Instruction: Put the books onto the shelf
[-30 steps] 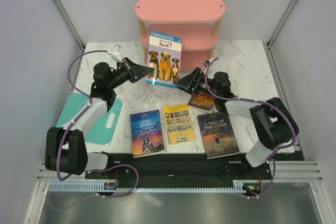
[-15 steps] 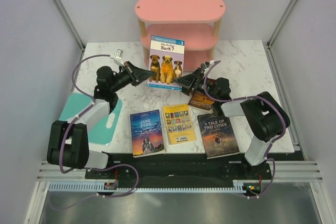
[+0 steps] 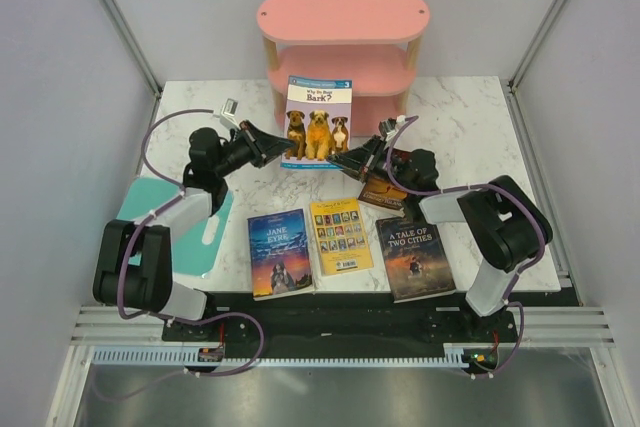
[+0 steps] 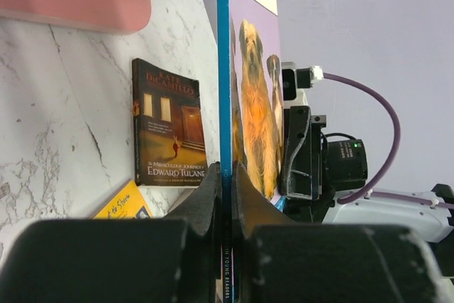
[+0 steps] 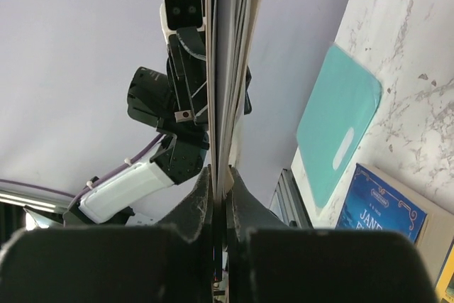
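The light picture book with dogs stands upright above the table, just in front of the pink shelf. My left gripper is shut on its lower left edge; the left wrist view shows the gripper pinching the blue spine. My right gripper is shut on the lower right edge, clamping the pages in the right wrist view. Jane Eyre, the yellow book and A Tale of Two Cities lie flat at the front. The brown-orange book lies partly under my right arm.
A flat teal board with a handle hole lies at the left under my left arm. Enclosure walls stand close on both sides of the marble table. The shelf's lower tiers are partly hidden behind the held book.
My right gripper moved up to the picture book's right edge and shut on it. The left gripper carried the book slightly to the right, still holding it.
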{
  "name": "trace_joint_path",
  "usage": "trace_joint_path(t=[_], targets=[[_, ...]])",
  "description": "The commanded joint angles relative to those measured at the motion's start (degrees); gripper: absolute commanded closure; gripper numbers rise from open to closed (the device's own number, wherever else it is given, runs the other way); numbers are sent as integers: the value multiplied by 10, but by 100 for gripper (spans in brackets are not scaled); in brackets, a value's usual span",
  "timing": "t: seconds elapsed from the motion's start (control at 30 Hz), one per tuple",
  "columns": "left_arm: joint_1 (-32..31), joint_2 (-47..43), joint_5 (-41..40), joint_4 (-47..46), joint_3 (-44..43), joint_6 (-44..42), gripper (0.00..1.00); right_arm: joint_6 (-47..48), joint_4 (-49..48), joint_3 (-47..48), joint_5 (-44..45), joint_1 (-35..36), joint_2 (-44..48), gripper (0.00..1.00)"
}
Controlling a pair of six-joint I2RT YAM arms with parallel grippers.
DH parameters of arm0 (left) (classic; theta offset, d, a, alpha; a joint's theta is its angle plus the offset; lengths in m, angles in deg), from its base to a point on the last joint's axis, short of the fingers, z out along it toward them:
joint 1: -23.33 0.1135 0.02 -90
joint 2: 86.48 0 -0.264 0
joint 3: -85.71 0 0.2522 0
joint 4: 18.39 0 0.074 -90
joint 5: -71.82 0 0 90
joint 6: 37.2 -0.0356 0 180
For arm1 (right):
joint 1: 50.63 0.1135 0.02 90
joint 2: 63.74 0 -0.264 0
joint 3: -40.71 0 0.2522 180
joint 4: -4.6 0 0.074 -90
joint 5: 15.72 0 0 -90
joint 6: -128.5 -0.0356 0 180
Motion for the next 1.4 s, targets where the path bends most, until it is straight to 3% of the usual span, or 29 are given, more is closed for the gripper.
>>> trace_joint_path(t=[0.0, 0.1, 0.17, 0.23, 0.27, 0.37, 0.6, 0.83, 1.0, 1.17, 1.37], targets=[[-3, -9, -19, 15, -27, -51, 86, 11, -1, 38, -34, 8, 31, 99], [-1, -37, -56, 134, -52, -114, 64, 78, 104, 77, -48, 5, 71, 100], [4, -62, -93, 206, -62, -158, 49, 174, 251, 106, -52, 4, 96, 100], [9, -75, -128, 262, -66, -184, 42, 241, 404, 163, -51, 4, 130, 100], [10, -83, -137, 276, -71, -208, 39, 306, 449, 182, -48, 3, 138, 100], [12, -97, -160, 319, -70, -243, 36, 378, 578, 257, -61, -4, 159, 100], [13, -106, -169, 338, -44, -259, 36, 362, 608, 354, -154, -51, 168, 100], [13, -98, -161, 339, -32, -264, 36, 354, 620, 439, -174, -116, 128, 99], [13, -91, -155, 340, -28, -268, 36, 332, 620, 562, -188, -161, 44, 99], [13, -88, -146, 340, -16, -266, 35, 246, 620, 728, -220, -185, -79, 99], [13, -91, -143, 340, -7, -266, 35, 165, 618, 860, -234, -210, -182, 99]])
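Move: The Bark book hangs between both hands, with its lower right edge in the right fingers. From the right hand, the shelf's top board is centred about 23 cm ahead, 1 cm right and 15 cm up; the middle board lies under it, about 3 cm below hand height. Some 20 cm below the hand, the Edward Tulane book lies 7 cm ahead and 14 cm right, the yellow book 6 cm back and 2 cm right. From the left hand, the top board is about 19 cm ahead, 10 cm right and 14 cm up. The Bark book is released by the left fingers, which open wide and draw off about 5 cm to the left, then sink clear. The right fingers keep their pinch and carry it up some 20 cm, mostly before swinging it 17 cm forward and 9 cm right over the shelf's top board, the wrist tilting the hand's forward side up by about 20 degrees. ##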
